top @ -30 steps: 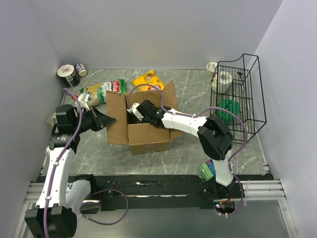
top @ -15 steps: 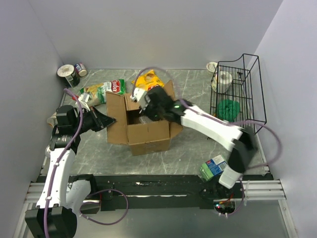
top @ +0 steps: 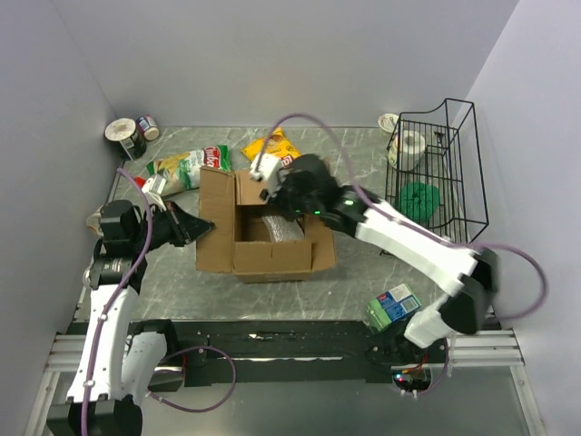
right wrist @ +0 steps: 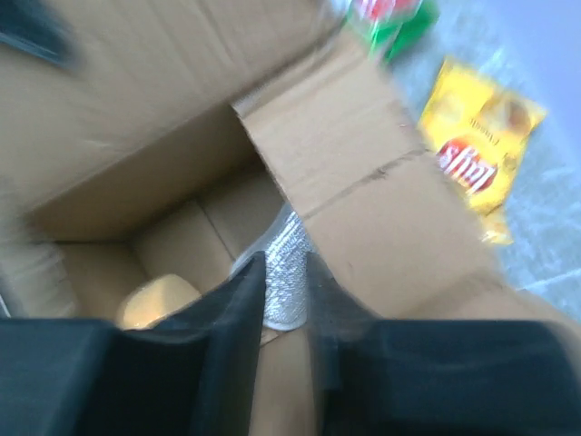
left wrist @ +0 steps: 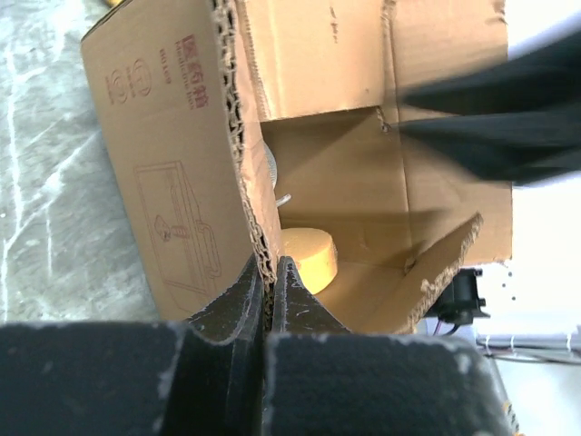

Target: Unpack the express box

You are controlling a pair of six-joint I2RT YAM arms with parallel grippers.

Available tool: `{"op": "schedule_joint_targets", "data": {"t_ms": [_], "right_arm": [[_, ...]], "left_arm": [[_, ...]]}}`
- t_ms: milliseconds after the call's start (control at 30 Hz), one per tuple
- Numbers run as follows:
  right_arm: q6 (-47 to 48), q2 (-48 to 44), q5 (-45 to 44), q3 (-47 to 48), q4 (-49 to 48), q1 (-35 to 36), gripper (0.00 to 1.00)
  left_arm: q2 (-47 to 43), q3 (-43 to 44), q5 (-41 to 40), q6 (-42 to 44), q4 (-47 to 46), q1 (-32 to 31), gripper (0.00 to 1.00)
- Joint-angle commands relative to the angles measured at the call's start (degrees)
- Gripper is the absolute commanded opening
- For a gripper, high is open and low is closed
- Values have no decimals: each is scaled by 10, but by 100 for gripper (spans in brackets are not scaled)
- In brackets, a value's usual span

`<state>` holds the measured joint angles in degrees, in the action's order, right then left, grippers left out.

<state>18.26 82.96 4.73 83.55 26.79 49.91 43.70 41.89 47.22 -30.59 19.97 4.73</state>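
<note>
The express box (top: 272,259) is a brown carton standing open mid-table, its flaps up. My left gripper (top: 198,227) is shut on the edge of its left flap (left wrist: 172,154), with the corrugated edge pinched between the jaws (left wrist: 270,268). My right gripper (top: 275,202) hovers over the box's back part, pointing down into it. Its fingers (right wrist: 284,263) stand a little apart and open, gripping nothing. A silver foil packet (top: 280,227) lies inside and shows through that gap (right wrist: 289,272). A yellow round item (left wrist: 309,256) also lies on the box floor (right wrist: 159,300).
A black wire basket (top: 440,173) at the right holds tape rolls and a green item. A yellow chip bag (top: 272,145) and a green-red snack bag (top: 186,165) lie behind the box. Cans (top: 127,136) stand back left. A green-blue packet box (top: 392,306) sits by the right arm's base.
My right arm rose out of the box and stretched out, its elbow swinging right; its jaws closed, then parted slightly. The box shifted a little. My left gripper kept hold of the flap.
</note>
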Motion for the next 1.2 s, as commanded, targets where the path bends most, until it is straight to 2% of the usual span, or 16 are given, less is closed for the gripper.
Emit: {"op": "schedule_joint_targets", "data": {"t_ms": [0,67,200,367,433,467,533,800,933,1100,1133,1167], "right_arm": [[23,64,-37,2,-7,40,36],[37,40,-11,-3,25,60,36],[41,-79,12,-68,60,135,39],[59,-145,-85,-244,-12,219,43],[52,-153,-118,-299,-88,222,48],[49,-147,-150,-300,-109,221,51],[58,-118,-177,-271,-130,198,52],[15,6,-177,-127,-94,70,50],[-39,46,-173,-87,-72,45,51],[-39,91,-155,-61,-62,32,54],[-36,102,-158,-53,-60,33,56],[-38,126,-164,-46,-57,33,63]], "left_arm": [[-35,-8,8,26,-30,-2,1],[-35,-9,-13,18,-19,-3,1],[-35,-24,-36,-7,-26,-13,1],[-53,-62,-24,-53,-83,-17,1],[-55,-76,-7,-54,-87,-19,1],[-55,-77,1,-51,-82,-20,1],[-58,-77,13,-46,-75,-20,1],[-52,-68,23,-36,-79,-20,1],[-37,-65,29,-30,-82,-20,1],[-26,-60,31,-24,-77,-17,1],[-20,-61,31,-30,-76,-16,1],[-17,-62,31,-34,-77,-14,1]]}}
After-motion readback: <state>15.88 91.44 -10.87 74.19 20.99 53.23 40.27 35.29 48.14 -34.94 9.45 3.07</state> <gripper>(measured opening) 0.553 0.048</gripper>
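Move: The right hand hangs over the open box, with the silver pouch inside about 4 cm ahead, 2 cm to its left and 22 cm below. The tape roll lies some 6 cm back, straight below otherwise, roughly 25 cm down; the raised near flap is about 11 cm back and 9 cm below. From the left hand, holding the left flap, the pouch is about 5 cm ahead, 20 cm right and 19 cm below. Left keeps its flap pinched; the opening right hand dips, sweeps 15 cm back, then returns forward over the box. ##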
